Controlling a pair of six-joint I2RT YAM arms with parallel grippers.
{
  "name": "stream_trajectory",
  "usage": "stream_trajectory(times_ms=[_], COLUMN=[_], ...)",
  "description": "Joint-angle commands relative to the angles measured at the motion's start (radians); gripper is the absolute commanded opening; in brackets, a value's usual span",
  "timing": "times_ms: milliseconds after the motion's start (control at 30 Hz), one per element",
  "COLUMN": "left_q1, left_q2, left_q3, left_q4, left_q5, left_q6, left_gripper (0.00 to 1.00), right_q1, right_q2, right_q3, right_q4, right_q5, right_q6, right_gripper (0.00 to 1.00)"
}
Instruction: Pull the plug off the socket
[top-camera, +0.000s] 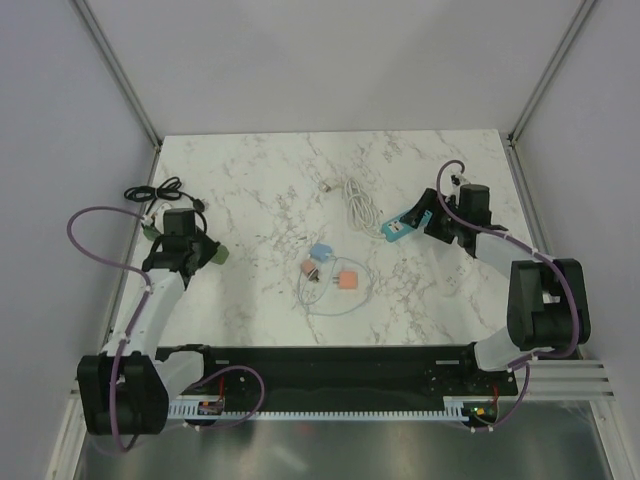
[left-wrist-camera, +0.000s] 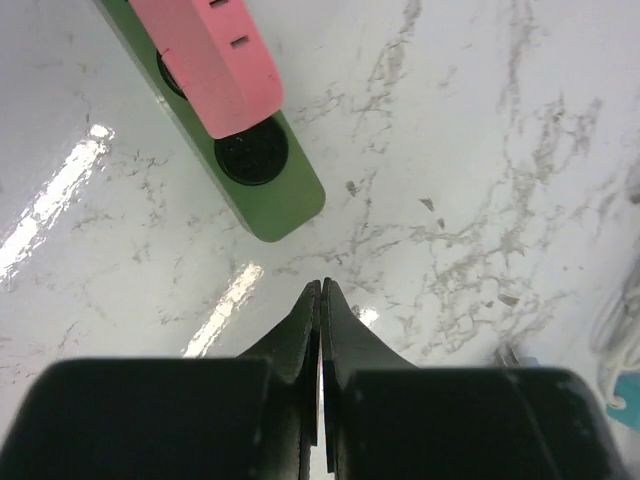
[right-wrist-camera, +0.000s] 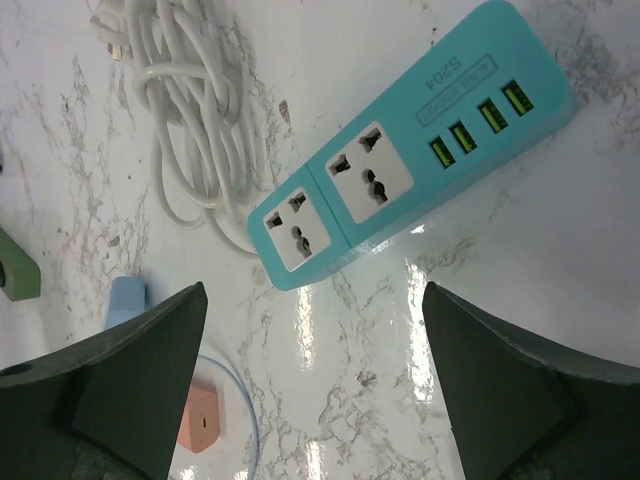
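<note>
A green power strip (left-wrist-camera: 282, 205) lies at the upper left of the left wrist view with a pink plug (left-wrist-camera: 215, 60) seated on it. In the top view only the strip's ends (top-camera: 220, 255) show beneath the left arm, and the pink plug is hidden. My left gripper (left-wrist-camera: 322, 287) is shut and empty, just short of the strip's near end, not touching it; in the top view it (top-camera: 200, 250) sits over the strip. My right gripper (right-wrist-camera: 314, 290) is wide open and empty, hovering beside a teal power strip (right-wrist-camera: 420, 140) whose sockets are empty; the top view shows it (top-camera: 430, 225) too.
A coiled white cable (right-wrist-camera: 190, 130) joins the teal strip (top-camera: 403, 226). A small orange adapter (top-camera: 346, 281) and a blue one (top-camera: 321, 251) with a thin pale loop of cable lie mid-table. A black cable (top-camera: 160, 190) lies at the far left by the wall.
</note>
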Motion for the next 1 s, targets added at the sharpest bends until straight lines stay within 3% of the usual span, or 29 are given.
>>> stream_trajectory(times_ms=[0, 133, 300, 433, 500, 533, 567, 600, 733, 967], left_q1=[0.001, -0.001, 0.001, -0.001, -0.001, 0.001, 0.001, 0.001, 0.03, 0.068], left_q2=[-0.088, -0.138, -0.113, -0.064, -0.058, -0.058, -0.055, -0.043, 0.002, 0.003], left_q3=[0.035, 0.09, 0.176, 0.257, 0.299, 0.312, 0.351, 0.374, 0.481, 0.535], left_q4=[-0.038, -0.047, -0.016, -0.03, -0.031, -0.031, -0.035, -0.065, -0.127, -0.143], left_q5=[0.038, 0.054, 0.061, 0.059, 0.022, -0.039, -0.076, -0.113, -0.205, -0.253], left_q6=[0.093, 0.162, 0.197, 0.152, 0.136, 0.139, 0.144, 0.147, 0.145, 0.083], left_gripper=[0.02, 0.03, 0.18, 0.34, 0.44, 0.55, 0.83, 0.92, 0.96, 0.98], right_q1=[0.051, 0.126, 0.227, 0.394, 0.456, 0.517, 0.551, 0.586, 0.776, 0.918], right_q2=[-0.064, -0.116, -0.13, -0.087, -0.043, -0.026, 0.009, 0.031, 0.181, 0.491], right_q3=[0.085, 0.147, 0.251, 0.332, 0.359, 0.363, 0.377, 0.391, 0.506, 0.742], right_q4=[-0.082, -0.189, -0.246, -0.212, -0.169, -0.116, -0.097, -0.091, -0.053, 0.032], right_q5=[0.107, 0.226, 0.301, 0.293, 0.263, 0.25, 0.249, 0.252, 0.315, 0.286], right_q6=[-0.102, -0.163, -0.203, -0.242, -0.274, -0.292, -0.311, -0.334, -0.45, -0.571], right_gripper=[0.97, 0.98, 0.98, 0.98, 0.98, 0.98, 0.98, 0.98, 0.98, 0.98])
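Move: The pink plug on the green socket lies about 6 cm ahead of the left hand, 8 cm left and 6 cm below; the green adapter stands 10 cm farther left of it and 3 cm farther out, the black plug some 16 cm ahead and 6 cm left. From the right hand the pink plug is roughly 54 cm left and 2 cm back, the blue plug 21 cm left and 6 cm back. Right hand, open, sweeps about 35 cm left towards the pink plug; left hand rises some 20 cm, opening. ##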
